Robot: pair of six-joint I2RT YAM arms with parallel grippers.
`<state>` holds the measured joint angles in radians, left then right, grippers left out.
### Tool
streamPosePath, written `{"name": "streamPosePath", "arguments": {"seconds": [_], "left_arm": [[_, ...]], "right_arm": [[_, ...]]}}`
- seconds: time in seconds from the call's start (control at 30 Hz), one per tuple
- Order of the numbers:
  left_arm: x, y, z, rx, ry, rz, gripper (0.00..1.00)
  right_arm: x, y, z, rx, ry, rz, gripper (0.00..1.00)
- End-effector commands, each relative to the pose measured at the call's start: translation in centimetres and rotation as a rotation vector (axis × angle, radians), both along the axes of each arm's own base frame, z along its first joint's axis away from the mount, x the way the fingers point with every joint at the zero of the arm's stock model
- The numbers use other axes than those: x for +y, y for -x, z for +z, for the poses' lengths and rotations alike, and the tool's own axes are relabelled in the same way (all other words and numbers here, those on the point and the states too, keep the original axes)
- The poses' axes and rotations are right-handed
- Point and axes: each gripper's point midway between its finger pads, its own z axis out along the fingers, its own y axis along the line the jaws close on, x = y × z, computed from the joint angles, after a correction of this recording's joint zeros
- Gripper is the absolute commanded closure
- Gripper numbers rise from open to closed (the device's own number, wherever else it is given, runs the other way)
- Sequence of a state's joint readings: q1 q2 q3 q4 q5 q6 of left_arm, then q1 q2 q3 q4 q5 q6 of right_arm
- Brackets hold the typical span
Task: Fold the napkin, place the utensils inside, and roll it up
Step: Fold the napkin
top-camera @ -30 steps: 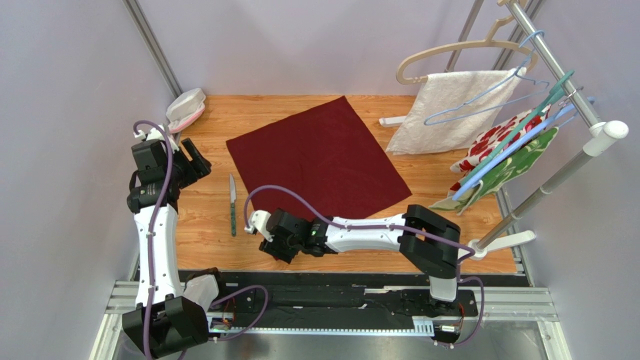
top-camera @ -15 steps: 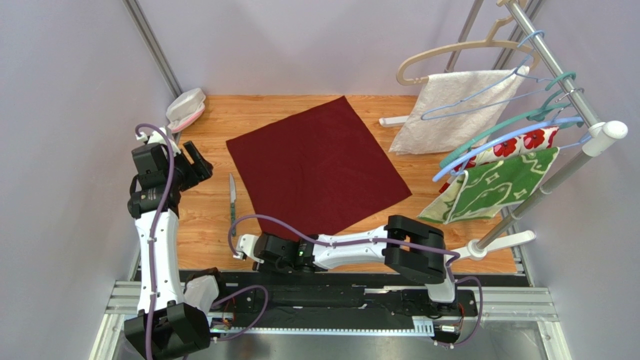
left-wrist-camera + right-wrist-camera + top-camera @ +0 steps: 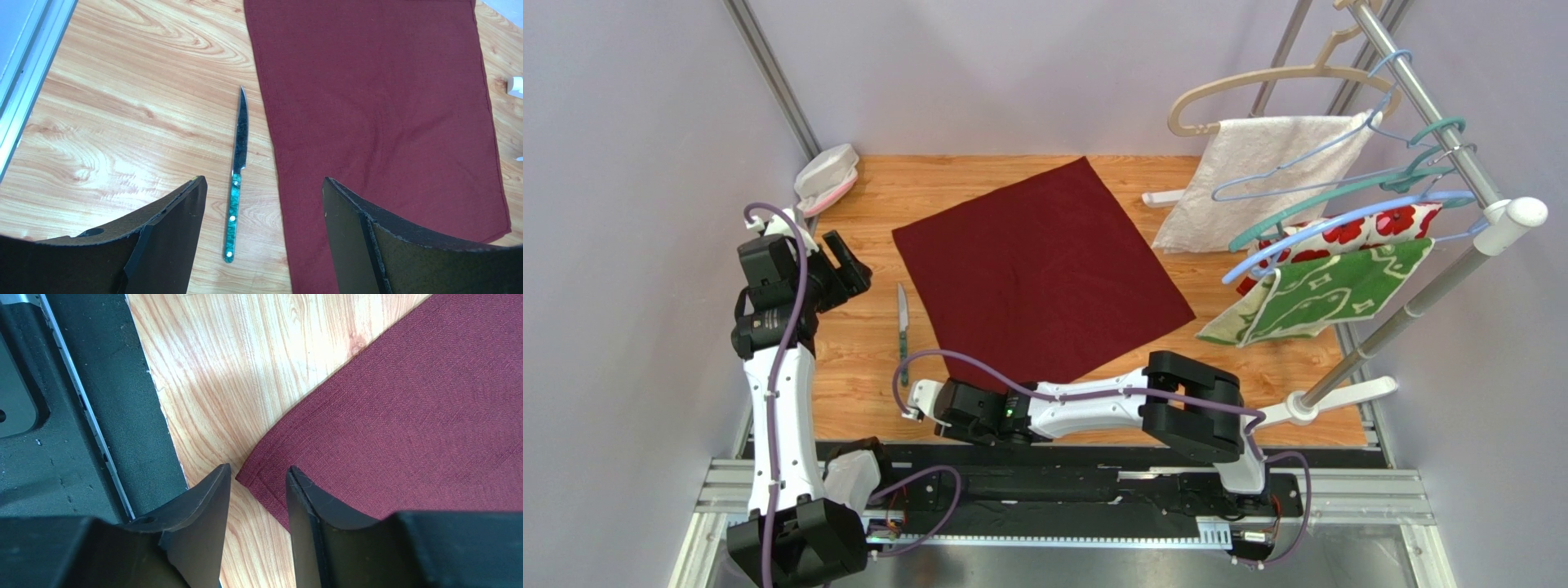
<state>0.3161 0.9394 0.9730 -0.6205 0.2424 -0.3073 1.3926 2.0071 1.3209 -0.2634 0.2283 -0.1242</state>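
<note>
The maroon napkin (image 3: 1038, 263) lies flat as a diamond in the middle of the wooden table. A knife (image 3: 903, 333) with a silvery blade and a teal handle, one of the utensils, lies just left of it. My left gripper (image 3: 844, 267) hovers wide open at the table's left side. In its wrist view the knife (image 3: 236, 184) shows between the tips of that gripper (image 3: 263, 179), beside the napkin (image 3: 374, 104). My right gripper (image 3: 955, 410) is low at the napkin's near corner (image 3: 245, 476). This gripper (image 3: 258, 468) has a narrow gap, and the corner lies between its fingertips, ungripped.
A clothes rack (image 3: 1455, 159) stands at the right with hangers, a white towel (image 3: 1259, 178) and red-and-green floral cloths (image 3: 1333, 282). A pink-and-white object (image 3: 826, 175) sits at the back left corner. The black base rail (image 3: 80, 416) runs along the near table edge, close to the right gripper.
My right arm has swung left and toward the near edge, coming down at the napkin's near corner while its jaws narrowed. The floral cloths on the rack have swung. The left arm has stayed put.
</note>
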Motion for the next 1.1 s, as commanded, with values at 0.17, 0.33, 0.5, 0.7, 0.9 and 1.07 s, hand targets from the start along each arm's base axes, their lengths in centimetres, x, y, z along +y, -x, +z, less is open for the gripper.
{"name": "streamPosePath", "arguments": {"seconds": [0.17, 0.33, 0.5, 0.7, 0.9, 1.07], "left_arm": [[0.1, 0.0, 0.6, -0.028, -0.02, -0.01, 0.22], [0.3, 0.0, 0.7, -0.03, -0.024, -0.005, 0.22], [0.2, 0.1, 0.9, -0.035, -0.026, -0.007, 0.22], [0.5, 0.3, 1.1, -0.04, -0.039, 0.01, 0.22], [0.6, 0.4, 1.2, -0.045, -0.045, 0.013, 0.22], [0.7, 0.5, 1.3, -0.049, -0.047, 0.021, 0.22]], "right_arm": [[-0.4, 0.1, -1.5, 0.039, 0.045, -0.009, 0.78], [-0.6, 0.5, -1.4, 0.089, 0.041, 0.0, 1.0], [1.0, 2.6, 1.3, 0.178, -0.033, 0.071, 1.0], [3.2, 5.8, 7.1, 0.29, -0.175, 0.164, 1.0], [3.3, 4.2, 10.1, 0.218, -0.232, 0.127, 1.0], [-0.1, -5.0, 10.2, 0.007, -0.187, -0.081, 1.0]]}}
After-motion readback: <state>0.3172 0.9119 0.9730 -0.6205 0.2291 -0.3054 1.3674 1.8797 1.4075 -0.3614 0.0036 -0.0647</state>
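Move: The napkin's near-left corner lies loosely between the right hand's open fingers, about 1 cm below them. From that hand, the knife's middle is some 13 cm ahead and 8 cm to the left, also about 1 cm lower. The table's near edge runs roughly 3 cm behind the corner. From the left hand, the corner is about 16 cm back, 17 cm to the right and 21 cm below. The right fingers pinch the corner, pull back about 5 cm, then lift some 7 cm, easing forward. ##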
